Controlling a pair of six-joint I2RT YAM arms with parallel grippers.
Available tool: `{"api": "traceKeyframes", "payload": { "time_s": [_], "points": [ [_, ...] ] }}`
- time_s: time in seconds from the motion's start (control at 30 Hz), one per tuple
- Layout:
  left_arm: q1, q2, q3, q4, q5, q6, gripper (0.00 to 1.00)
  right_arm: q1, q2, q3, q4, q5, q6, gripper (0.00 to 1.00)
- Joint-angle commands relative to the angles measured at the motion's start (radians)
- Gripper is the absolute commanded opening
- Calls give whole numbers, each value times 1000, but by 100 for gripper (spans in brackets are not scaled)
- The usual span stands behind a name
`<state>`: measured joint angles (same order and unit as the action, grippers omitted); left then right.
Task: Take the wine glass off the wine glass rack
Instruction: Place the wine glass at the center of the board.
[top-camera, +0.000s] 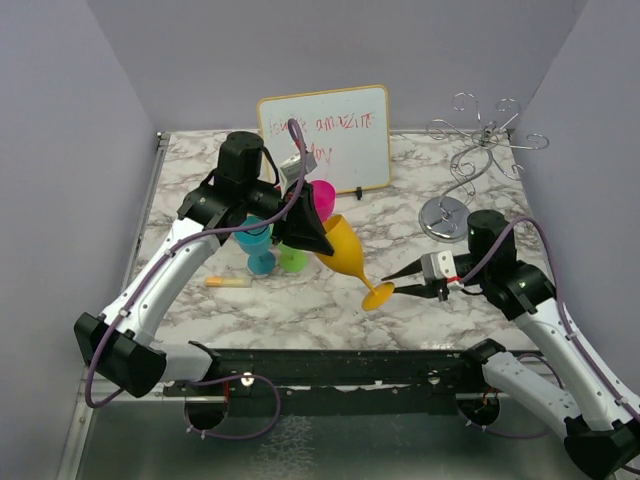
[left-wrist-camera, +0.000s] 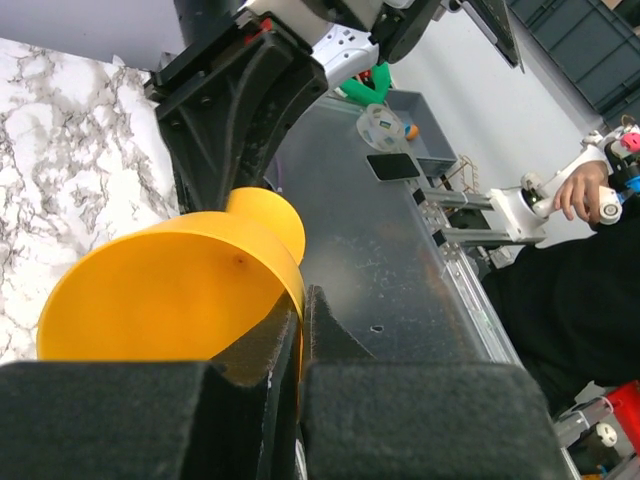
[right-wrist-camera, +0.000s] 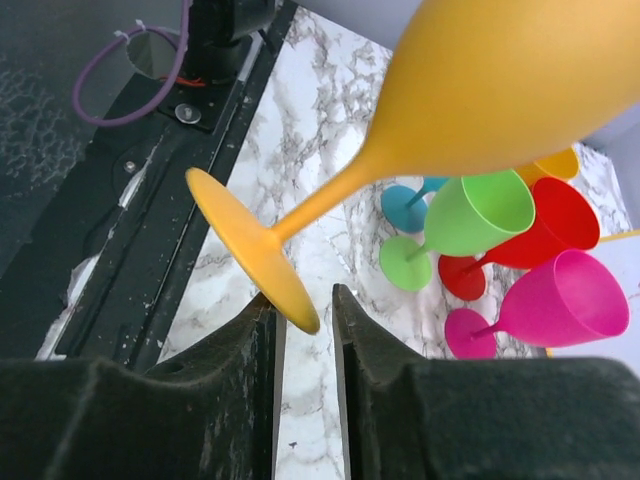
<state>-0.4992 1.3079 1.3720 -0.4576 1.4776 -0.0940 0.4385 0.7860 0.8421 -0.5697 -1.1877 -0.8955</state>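
The orange wine glass (top-camera: 345, 250) hangs tilted above the marble table, bowl up-left and foot down-right, well apart from the wine glass rack (top-camera: 444, 216) at the back right, whose wire arms carry nothing. My left gripper (top-camera: 318, 238) is shut on the rim of the bowl (left-wrist-camera: 170, 290), with the thin orange wall pinched between its pads (left-wrist-camera: 303, 300). My right gripper (top-camera: 402, 290) is open at the foot. In the right wrist view the foot's edge (right-wrist-camera: 262, 262) sits in the gap between the fingers (right-wrist-camera: 305, 300), against the left one and clear of the right.
A whiteboard (top-camera: 325, 135) with red writing leans at the back. Blue (top-camera: 258, 245), green (top-camera: 292, 260) and pink (top-camera: 322, 192) glasses stand under my left arm, with a red one (right-wrist-camera: 550, 225) among them. A pale yellow stick (top-camera: 228, 282) lies front left.
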Motion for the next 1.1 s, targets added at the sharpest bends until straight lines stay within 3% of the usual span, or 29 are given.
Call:
{"api": "traceKeyframes", "payload": {
  "time_s": [0.0, 0.33, 0.53, 0.6, 0.8, 0.9, 1.07],
  "points": [
    [-13, -28, -8, 11, -1, 24, 0, -3, -1, -10, 10, 58, 24, 34],
    [-16, -6, -19, 11, -160, -4, 0, -2, -28, -28, 17, 82, 41, 54],
    [-16, 10, -16, -33, -356, 32, 0, -2, -27, -29, 23, 73, 46, 60],
    [-17, 39, -5, -82, -413, 45, 0, -2, -26, -26, 26, 74, 53, 69],
    [-75, 102, 30, -218, -628, 140, 0, -2, -30, -6, -4, 37, 40, 70],
    [-128, 123, 40, -250, -743, 157, 0, -3, -45, -13, 61, 37, 94, 70],
    [-179, 149, 31, -251, -903, 157, 0, -3, -104, -49, 323, 161, 318, 77]
  ]
}}
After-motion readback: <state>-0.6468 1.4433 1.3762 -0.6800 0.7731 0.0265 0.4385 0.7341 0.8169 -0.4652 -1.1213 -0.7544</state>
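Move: Some 22 cm ahead of the left hand, 4 cm to its right and 36 cm down lies the bare spot on the board for the orange wine glass it holds by the bowl. The standing green glass is about 22 cm ahead and 5 cm left, the pink one 30 cm ahead and 2 cm right, both roughly 28 cm below. From the right hand the spot is about 24 cm ahead, 16 cm left and 27 cm below. Keeping its pinch on the orange glass's bowl, the left hand hardly stirs at first, then swings forward about 7 cm and dives some 12 cm towards the board, with a slight drift right; the fingers tip downwards some 25 degrees and turn as much counter-clockwise. Meanwhile the right hand stays almost in place and spreads its fingers wide, clear of the glass's foot. ##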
